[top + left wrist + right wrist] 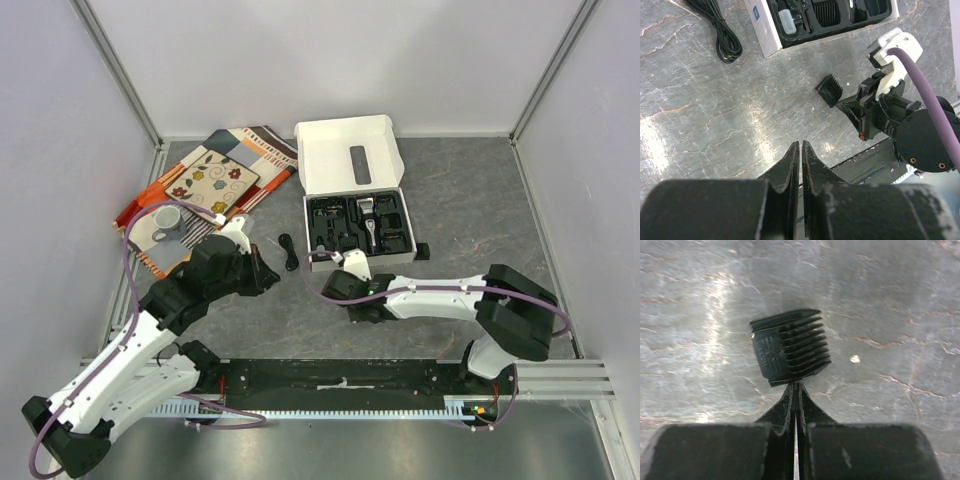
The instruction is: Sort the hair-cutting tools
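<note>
A black comb attachment [790, 346] lies on the grey table, with the tips of my right gripper [796, 384] shut right against its near edge; nothing sits between the jaws. The left wrist view shows the same comb [830, 90] beside the right arm's fingers [852, 110]. My left gripper [800, 143] hovers shut and empty over bare table, left of the right gripper [328, 290]. The silver-and-black clipper [367, 215] rests in the tray of the white box [345, 150] among other black pieces. A black cord [288, 248] lies coiled left of the box.
A white cup [166, 218] stands on a patterned cloth [215, 175] at the back left. One small black piece [422, 250] lies just right of the box. The box lid stands open toward the back wall.
</note>
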`<state>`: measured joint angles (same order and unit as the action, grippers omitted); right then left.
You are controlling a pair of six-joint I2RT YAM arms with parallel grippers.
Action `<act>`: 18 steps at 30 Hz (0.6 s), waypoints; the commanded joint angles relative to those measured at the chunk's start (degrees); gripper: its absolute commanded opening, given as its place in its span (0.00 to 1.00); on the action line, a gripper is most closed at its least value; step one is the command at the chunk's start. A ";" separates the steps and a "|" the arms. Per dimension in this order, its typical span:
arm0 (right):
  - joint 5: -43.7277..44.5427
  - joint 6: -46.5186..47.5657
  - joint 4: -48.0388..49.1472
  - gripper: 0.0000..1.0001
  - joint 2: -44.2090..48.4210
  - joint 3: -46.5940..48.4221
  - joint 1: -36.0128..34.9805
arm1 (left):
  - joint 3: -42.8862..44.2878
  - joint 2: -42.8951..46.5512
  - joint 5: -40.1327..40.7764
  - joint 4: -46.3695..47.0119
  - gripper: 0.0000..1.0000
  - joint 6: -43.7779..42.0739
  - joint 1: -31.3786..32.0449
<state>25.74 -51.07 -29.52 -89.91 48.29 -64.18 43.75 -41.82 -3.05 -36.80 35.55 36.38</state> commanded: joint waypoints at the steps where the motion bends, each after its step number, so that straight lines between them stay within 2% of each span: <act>1: 1.69 1.06 0.16 0.00 -4.56 6.10 -0.85 | 1.08 0.95 1.29 -1.35 0.10 -0.13 -0.08; 12: 2.04 6.24 0.87 0.00 -9.93 12.96 -1.21 | 1.08 0.87 2.35 -2.05 0.10 -0.57 -0.08; 18: -4.72 11.77 -1.33 0.08 -6.08 14.99 -1.73 | 1.51 0.87 2.26 -2.05 0.10 -0.39 -0.08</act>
<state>24.82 -44.25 -29.41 -99.50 60.51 -65.14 43.75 -41.21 -1.54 -38.96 35.55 36.38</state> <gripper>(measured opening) 0.051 0.100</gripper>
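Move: The black comb guard lies right at the right hand's shut fingertips, its middle about 2 cm ahead, 1 cm left and at finger height. The open tool box is centred some 16 cm straight ahead of that hand, and the coiled cable about 12 cm ahead and 15 cm left. From the idle left hand, the comb guard is roughly 14 cm right, 3 cm back and 18 cm below. The right hand's shut fingertips sweep about 5 cm left and 2 cm forward, nudging the comb guard's near side. ##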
